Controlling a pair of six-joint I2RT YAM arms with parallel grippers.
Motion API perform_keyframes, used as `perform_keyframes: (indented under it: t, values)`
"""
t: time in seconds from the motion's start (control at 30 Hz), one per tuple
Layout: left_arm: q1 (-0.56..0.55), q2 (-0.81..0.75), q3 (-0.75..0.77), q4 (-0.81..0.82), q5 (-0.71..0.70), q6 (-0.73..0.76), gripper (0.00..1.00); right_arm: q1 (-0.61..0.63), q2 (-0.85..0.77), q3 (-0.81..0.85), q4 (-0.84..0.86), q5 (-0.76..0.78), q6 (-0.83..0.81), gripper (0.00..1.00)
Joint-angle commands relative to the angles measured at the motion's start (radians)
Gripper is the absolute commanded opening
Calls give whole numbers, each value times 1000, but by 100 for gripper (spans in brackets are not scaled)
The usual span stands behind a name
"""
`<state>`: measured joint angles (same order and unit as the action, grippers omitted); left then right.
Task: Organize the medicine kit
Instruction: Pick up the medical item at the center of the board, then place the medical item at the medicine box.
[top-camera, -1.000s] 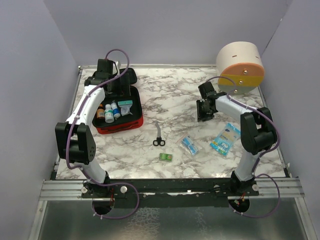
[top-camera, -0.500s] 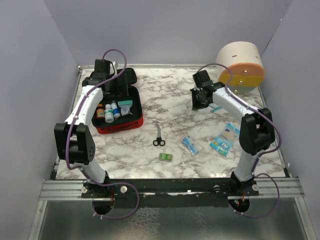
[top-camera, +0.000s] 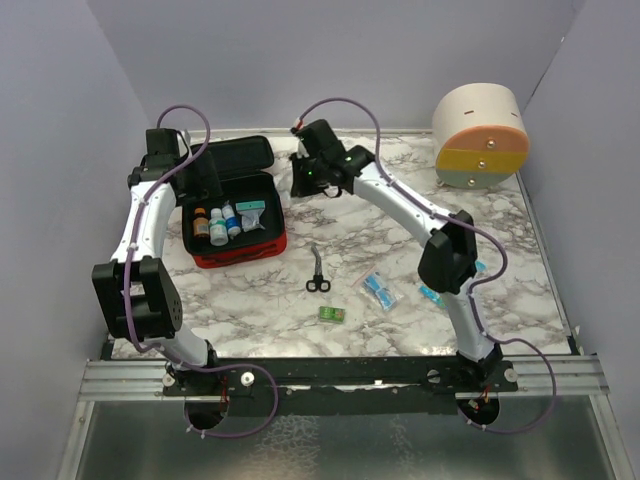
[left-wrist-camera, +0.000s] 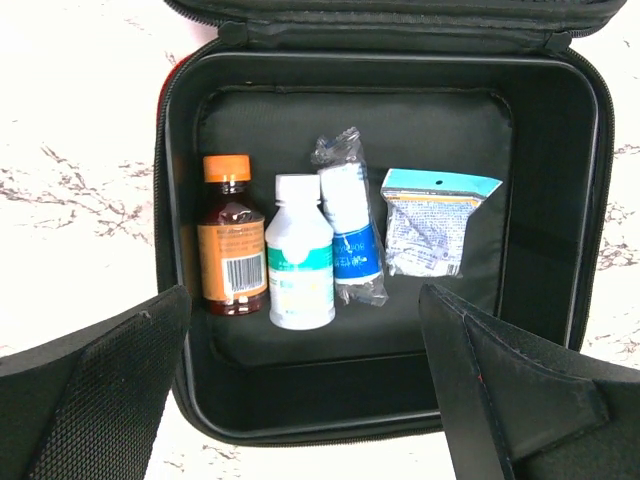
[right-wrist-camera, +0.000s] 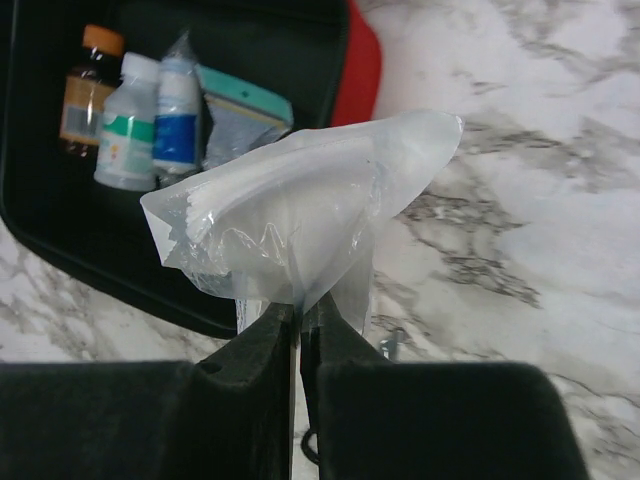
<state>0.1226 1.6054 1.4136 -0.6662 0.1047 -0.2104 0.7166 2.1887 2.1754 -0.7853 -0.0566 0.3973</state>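
Note:
The medicine kit (top-camera: 240, 252) lies open at the left of the table, red outside and black inside, with its lid (top-camera: 235, 152) folded back. Inside stand a brown bottle with an orange cap (left-wrist-camera: 230, 240), a white bottle (left-wrist-camera: 298, 262), a wrapped blue-labelled bottle (left-wrist-camera: 350, 235) and a teal-topped packet (left-wrist-camera: 432, 225). My left gripper (top-camera: 207, 180) hovers over the kit's rim (left-wrist-camera: 585, 200), open and empty (left-wrist-camera: 305, 300). My right gripper (top-camera: 305, 180) is just right of the kit's red edge (right-wrist-camera: 362, 70). It is shut (right-wrist-camera: 300, 308) on a clear plastic packet (right-wrist-camera: 300, 220), which sticks up from the fingertips.
Black scissors (top-camera: 317, 270), a small green box (top-camera: 331, 314) and a blue packet (top-camera: 379, 290) lie on the marble in front of the kit. Another blue packet (top-camera: 432, 292) is partly hidden by the right arm. A round drawer container (top-camera: 480, 135) stands at the back right.
The right arm has swung left from beside the drawer container to the kit's right edge, its jaws now shut on the clear packet. The left arm has shifted a little to the left.

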Motion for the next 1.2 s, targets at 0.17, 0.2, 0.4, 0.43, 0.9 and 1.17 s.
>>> perform_keyframes:
  t: [0.17,0.2,0.4,0.43,0.9,1.17]
  values:
    - [39,-128,-98,8,24,2,99,93,110,4,220,-239,105,4]
    - [40,-135,-104,8,26,2,99,97,120,11,232,-242,107,4]
    - [45,-163,-124,8,37,-5,99,103,172,39,289,-261,126,4]
    - [45,-163,-125,8,40,-9,99,103,185,48,294,-259,129,4]
    - [45,-183,-153,15,49,-35,99,101,368,197,291,-119,148,4]
    - [45,-192,-170,17,55,-32,99,95,383,230,220,-15,157,4]
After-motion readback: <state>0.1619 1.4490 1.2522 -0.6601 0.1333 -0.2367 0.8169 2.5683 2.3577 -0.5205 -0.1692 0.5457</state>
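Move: The right hand already pinches the medical item, a clear bag; the middle of the open medicine kit lies about 17 cm to its left, 1 cm ahead and 13 cm below. Inside, the blue-topped packet lies 14 cm left and 1 cm ahead, the blue-white roll 18 cm left and level, both 15 cm down; the white bottle is 21 cm left, 1 cm back. From the left hand the kit's middle is some 6 cm right, 2 cm ahead and 13 cm below. Still pinching the clear bag in shut fingers, the right hand carries it about 12 cm left into the kit's right side towards the blue-topped packet, first swinging back some 4 cm while sinking a little, then coming forward again and dropping steeply to about 10 cm lower, the wrist rolling left side up some 10 degrees. The left hand, open and empty, backs off about 4 cm over the kit's near left part. ##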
